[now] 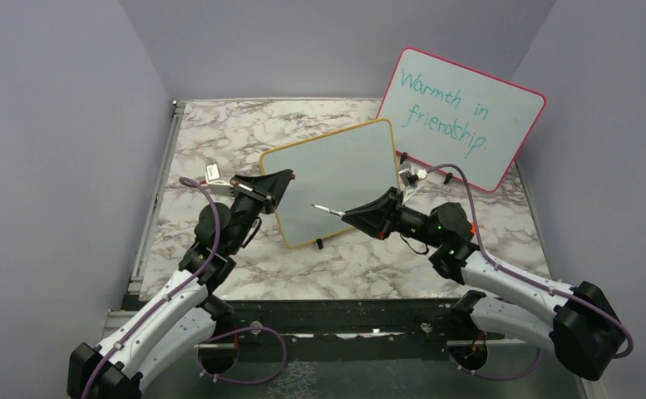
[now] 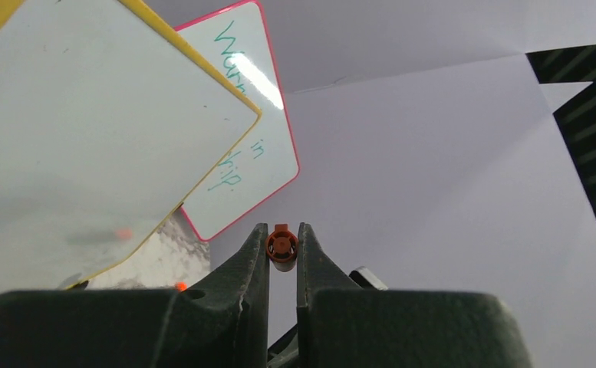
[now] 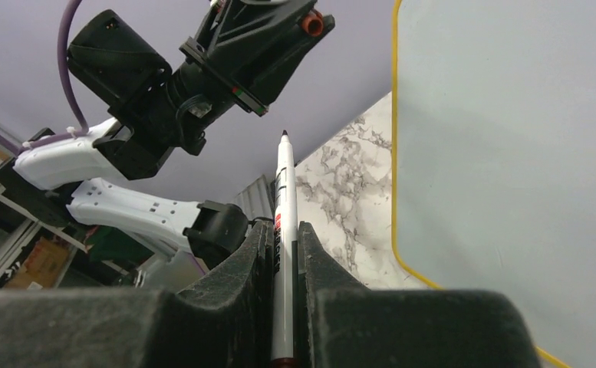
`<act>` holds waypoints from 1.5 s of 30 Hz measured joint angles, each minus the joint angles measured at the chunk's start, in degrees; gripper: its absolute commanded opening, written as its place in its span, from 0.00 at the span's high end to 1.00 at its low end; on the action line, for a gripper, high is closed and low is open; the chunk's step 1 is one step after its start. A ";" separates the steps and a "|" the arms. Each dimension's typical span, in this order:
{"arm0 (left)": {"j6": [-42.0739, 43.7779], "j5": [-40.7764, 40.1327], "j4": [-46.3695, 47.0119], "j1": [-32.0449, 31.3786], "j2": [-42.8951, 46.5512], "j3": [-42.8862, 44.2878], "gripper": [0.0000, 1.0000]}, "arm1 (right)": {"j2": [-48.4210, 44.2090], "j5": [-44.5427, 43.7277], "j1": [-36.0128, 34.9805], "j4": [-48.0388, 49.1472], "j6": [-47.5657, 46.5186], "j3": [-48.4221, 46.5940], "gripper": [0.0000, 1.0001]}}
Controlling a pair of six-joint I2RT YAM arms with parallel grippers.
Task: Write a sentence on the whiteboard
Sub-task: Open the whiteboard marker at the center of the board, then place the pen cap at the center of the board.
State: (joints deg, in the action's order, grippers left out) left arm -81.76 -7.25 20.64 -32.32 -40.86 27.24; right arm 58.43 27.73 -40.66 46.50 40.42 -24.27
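Note:
The whiteboard (image 1: 336, 179) with its yellow frame stands tilted at mid-table; its face (image 3: 509, 153) is blank and no sentence shows on it. My right gripper (image 1: 348, 214) is shut on a white marker (image 3: 283, 199), uncapped, with its dark tip pointing left. In the right wrist view the tip sits apart from the board's yellow edge. My left gripper (image 1: 279, 179) hovers at the board's left edge (image 2: 87, 138), shut on the small orange-red marker cap (image 2: 281, 245).
A pink-framed board (image 1: 461, 116) with teal handwriting leans at the back right, behind the yellow one. The marble tabletop (image 1: 219, 141) is walled by purple panels on three sides. A black rail runs along the near edge by the arm bases.

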 measured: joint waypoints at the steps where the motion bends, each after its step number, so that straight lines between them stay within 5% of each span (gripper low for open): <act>1: 0.46 0.02 -0.42 0.00 0.15 0.02 1.00 | -0.61 -0.13 0.00 -0.72 -0.46 0.00 0.99; 12: 18.60 2.27 -25.27 0.02 2.69 7.54 1.00 | -11.08 -10.60 0.00 -15.61 -9.38 -1.70 0.99; 25: 41.07 13.92 -45.40 -0.90 -11.98 16.15 1.00 | -16.00 -21.99 0.00 -32.72 -19.82 -6.99 0.99; 35: 48.00 9.84 -50.88 -16.28 -23.04 21.94 1.00 | -16.63 -28.37 0.00 -39.12 -24.24 -8.50 0.99; 45: 51.58 5.49 -53.51 -22.16 -36.22 25.62 1.00 | -20.39 -34.21 0.00 -41.79 -26.49 -8.57 0.99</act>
State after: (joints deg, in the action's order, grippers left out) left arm -30.17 -1.76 -32.86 -54.48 -77.08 52.86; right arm 38.04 -6.48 -40.66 4.71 13.93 -32.84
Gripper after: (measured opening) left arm 0.122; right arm 0.158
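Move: About 10 cm back, 8 cm right and 30 cm below the left hand, which already holds the pulled-off cap, is bare table in front of the whiteboard. The board's left clip stands some 7 cm beyond that spot; the board's centre is about 6 cm ahead of this hand, 10 right and 20 below. From the right hand, holding the open marker, the board's centre lies about 14 cm ahead, 4 left and 15 below, its right clip roughly 9 ahead, 5 right and 26 below. Sinking about 22 cm while drawing back and to the right, the left hand carries the cap down towards the table before the board's lower edge, rolling and turning its level fingers steeply downward. The right hand keeps its grip on the marker, shifts some 10 cm right and half as far forward, and swings clockwise until the bare tip points forward-left at the board. ##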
